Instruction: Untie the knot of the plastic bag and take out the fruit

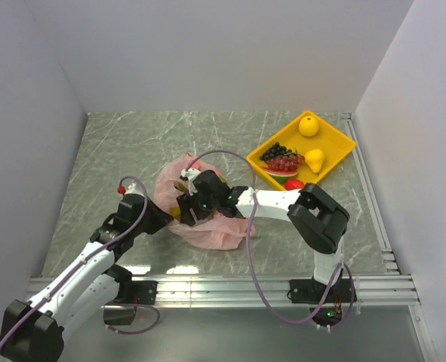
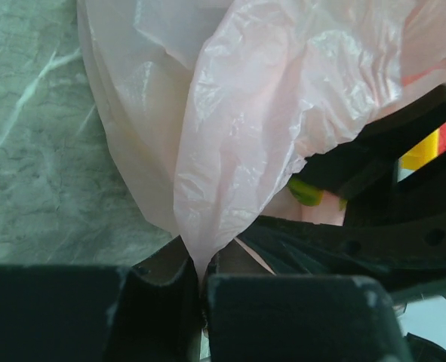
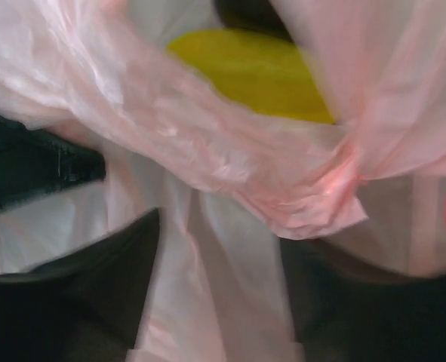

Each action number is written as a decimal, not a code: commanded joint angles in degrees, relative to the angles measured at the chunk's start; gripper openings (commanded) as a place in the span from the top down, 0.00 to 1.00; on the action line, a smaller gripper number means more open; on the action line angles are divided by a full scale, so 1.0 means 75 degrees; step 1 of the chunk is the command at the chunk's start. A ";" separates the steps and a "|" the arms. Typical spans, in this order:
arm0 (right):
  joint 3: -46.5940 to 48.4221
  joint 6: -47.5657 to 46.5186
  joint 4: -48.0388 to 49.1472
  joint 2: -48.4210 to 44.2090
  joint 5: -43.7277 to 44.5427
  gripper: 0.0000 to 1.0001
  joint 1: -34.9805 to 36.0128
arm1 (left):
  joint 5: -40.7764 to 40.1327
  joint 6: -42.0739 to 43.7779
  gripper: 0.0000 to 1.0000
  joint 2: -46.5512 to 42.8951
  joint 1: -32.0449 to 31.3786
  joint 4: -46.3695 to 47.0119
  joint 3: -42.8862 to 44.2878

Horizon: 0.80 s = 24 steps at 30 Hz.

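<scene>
The pink plastic bag (image 1: 211, 226) lies crumpled at the table's middle. My left gripper (image 1: 170, 213) sits at its left side. In the left wrist view that gripper (image 2: 201, 275) is shut on a pulled-up fold of the bag (image 2: 268, 113). My right gripper (image 1: 198, 202) reaches into the bag from the right; its jaws (image 3: 219, 286) stand open with loose bag film (image 3: 207, 151) between them. A yellow fruit (image 3: 253, 68) shows inside the bag ahead of it. A bunched twist of film (image 3: 313, 192) hangs just above the jaws; whether it is a tied knot I cannot tell.
A yellow tray (image 1: 336, 139) at the back right holds a round yellow fruit (image 1: 309, 125), a yellow pear (image 1: 314, 159), grape bunches (image 1: 280, 157) and a watermelon slice (image 1: 281, 173). White walls close in the marbled table (image 1: 117, 151) on three sides.
</scene>
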 commanded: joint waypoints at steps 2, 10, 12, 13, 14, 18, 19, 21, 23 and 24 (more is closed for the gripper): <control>0.0408 -0.0172 0.1158 0.0202 0.0674 0.12 -0.0019 | -0.0007 0.0017 0.91 0.0228 -0.0023 0.0113 0.0140; 0.0876 -0.0115 0.1640 0.0847 0.0968 0.03 -0.0030 | 0.0158 0.0146 0.89 0.0579 -0.0023 0.0242 0.0093; 0.0843 0.0142 0.1849 0.0965 0.1237 0.03 -0.0030 | 0.0228 0.0170 0.89 0.0673 -0.0023 0.0289 0.0093; 0.0808 0.0225 0.2106 0.0988 0.1284 0.03 -0.0030 | 0.0252 0.0193 0.89 0.0720 -0.0023 0.0312 0.0093; 0.0842 0.0307 0.2155 0.1058 0.1307 0.03 -0.0019 | 0.0287 0.0216 0.89 0.0755 -0.0023 0.0347 0.0081; 0.0761 0.1101 0.2635 0.1094 0.1622 0.02 -0.0030 | 0.0392 0.0228 0.89 0.0861 -0.0035 0.0418 0.0069; 0.0633 0.1256 0.2891 0.1059 0.1659 0.03 -0.0030 | 0.0416 0.0228 0.90 0.0849 -0.0035 0.0429 0.0069; 0.0561 0.1758 0.2987 0.0965 0.1892 0.02 -0.0042 | 0.0416 0.0228 0.90 0.0791 -0.0035 0.0441 0.0058; 0.0491 0.2053 0.3081 0.0918 0.2080 0.03 -0.0030 | 0.0451 0.0228 0.90 0.0744 -0.0059 0.0476 0.0046; 0.0607 0.2391 0.2884 0.0953 0.2244 0.04 -0.0019 | 0.0474 0.0228 0.90 0.0721 -0.0082 0.0488 0.0034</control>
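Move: Inside the open bag, the yellow fruit lies about 3 cm ahead of the right hand, 4 cm to its left and 3 cm below. A green fruit is some 10 cm ahead and 1 cm left, a pink fruit roughly 16 cm ahead and 3 cm right, both slightly lower. From the left hand, already pinching the bag's edge, the yellow fruit is about 4 cm ahead, 3 cm right and 5 cm down. Fingers opening wide, right hand goes about 6 cm forward, 4 cm left towards the yellow fruit; left keeps bag. ##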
